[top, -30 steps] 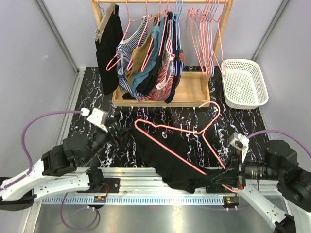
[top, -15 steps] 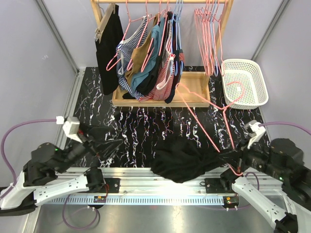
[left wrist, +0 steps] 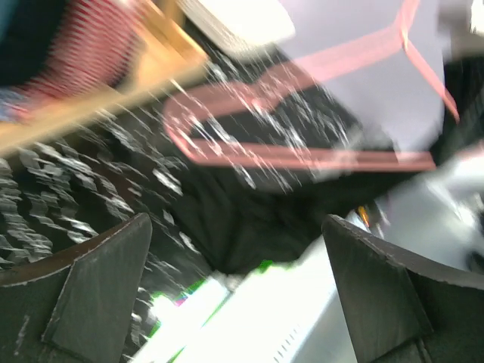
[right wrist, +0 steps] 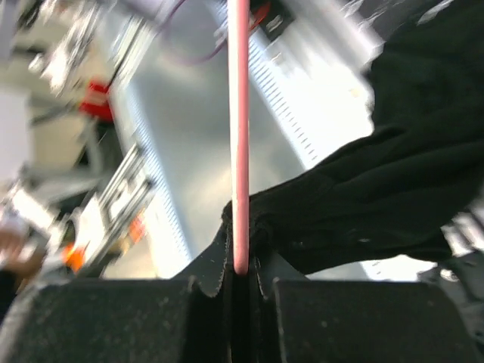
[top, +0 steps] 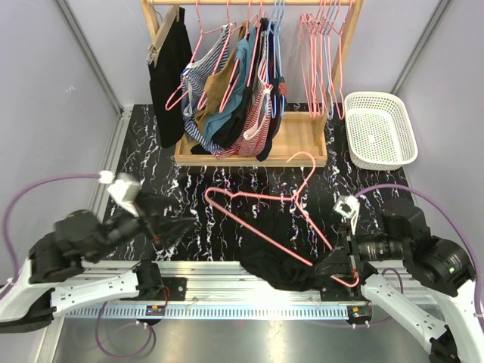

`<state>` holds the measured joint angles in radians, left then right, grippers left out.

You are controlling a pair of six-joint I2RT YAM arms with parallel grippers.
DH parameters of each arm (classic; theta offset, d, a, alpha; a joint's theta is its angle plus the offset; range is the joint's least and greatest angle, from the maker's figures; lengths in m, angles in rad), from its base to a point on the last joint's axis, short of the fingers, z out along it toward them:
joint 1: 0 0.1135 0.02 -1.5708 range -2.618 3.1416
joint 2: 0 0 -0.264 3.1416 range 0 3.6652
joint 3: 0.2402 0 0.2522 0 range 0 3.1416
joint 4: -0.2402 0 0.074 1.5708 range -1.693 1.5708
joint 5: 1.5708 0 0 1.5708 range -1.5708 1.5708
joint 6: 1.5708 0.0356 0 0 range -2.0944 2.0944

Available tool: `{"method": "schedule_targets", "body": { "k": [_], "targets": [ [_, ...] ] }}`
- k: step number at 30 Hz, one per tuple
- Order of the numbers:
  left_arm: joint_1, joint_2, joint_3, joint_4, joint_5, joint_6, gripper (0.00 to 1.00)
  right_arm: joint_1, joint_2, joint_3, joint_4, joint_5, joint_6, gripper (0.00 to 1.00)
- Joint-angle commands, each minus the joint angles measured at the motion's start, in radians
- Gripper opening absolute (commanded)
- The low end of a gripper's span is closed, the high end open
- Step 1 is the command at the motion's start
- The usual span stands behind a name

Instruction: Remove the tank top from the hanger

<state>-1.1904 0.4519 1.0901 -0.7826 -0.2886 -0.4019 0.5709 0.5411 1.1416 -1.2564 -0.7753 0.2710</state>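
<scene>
The pink wire hanger is held tilted over the black marbled table, its hook pointing toward the rack. The black tank top is bunched under its lower right part, at the table's near edge. My right gripper is shut on the hanger's right end. In the right wrist view the pink hanger rod runs straight up from the shut right gripper, with tank top fabric pressed beside it. My left gripper stands open left of the garment, holding nothing. The left wrist view shows the hanger and tank top, blurred, beyond the open left gripper.
A wooden rack at the back holds several garments on hangers, plus several bare pink hangers. A white basket stands at the back right. An aluminium rail runs along the near edge.
The hanger, raised toward the basket half a second ago, has swung back left and is held well above the table. The tank top has bunched at the near edge. The left gripper has pulled back left.
</scene>
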Motion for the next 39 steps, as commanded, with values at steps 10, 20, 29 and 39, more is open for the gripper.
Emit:
{"method": "schedule_targets", "body": {
  "k": [10, 20, 29, 39],
  "targets": [
    [0.000, 0.100, 0.109, -0.003, 0.337, 0.181, 0.99, 0.294, 0.114, -0.059, -0.001, -0.160, -0.015, 0.00],
    [0.002, 0.280, 0.071, -0.150, 0.814, 0.247, 0.99, 0.350, 0.131, 0.029, -0.008, -0.142, -0.035, 0.00],
    [0.003, 0.340, -0.007, -0.178, 1.132, 0.325, 0.98, 0.356, 0.132, 0.092, -0.031, -0.128, -0.056, 0.00],
    [0.005, 0.406, -0.035, -0.218, 1.140, 0.367, 0.00, 0.356, 0.141, 0.106, -0.047, -0.053, -0.062, 0.00]
  ]
}}
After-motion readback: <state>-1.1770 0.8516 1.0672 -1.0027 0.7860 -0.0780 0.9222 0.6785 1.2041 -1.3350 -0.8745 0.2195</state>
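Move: The pink hanger's bare left end lies about 6 cm ahead of the left hand and 5 cm to its right, near its height. The black tank top hangs bunched some 24 cm to that hand's right, 11 cm nearer the base and 15 cm lower. From the right hand, which already grips the hanger's other end with the cloth, the bare end is about 17 cm ahead and 29 cm left, slightly higher; the tank top's middle is 2 cm ahead, 12 cm left and 10 cm below. Keep the right gripper shut on hanger and cloth, draw it back about 6 cm and turn it counter-clockwise to swing the bare end towards the base. Meanwhile lift the open left gripper briefly, swaying left, then bring it back some 15 cm, down and a little right, turning about 60 degrees clockwise, and close it to under half open around that end. ##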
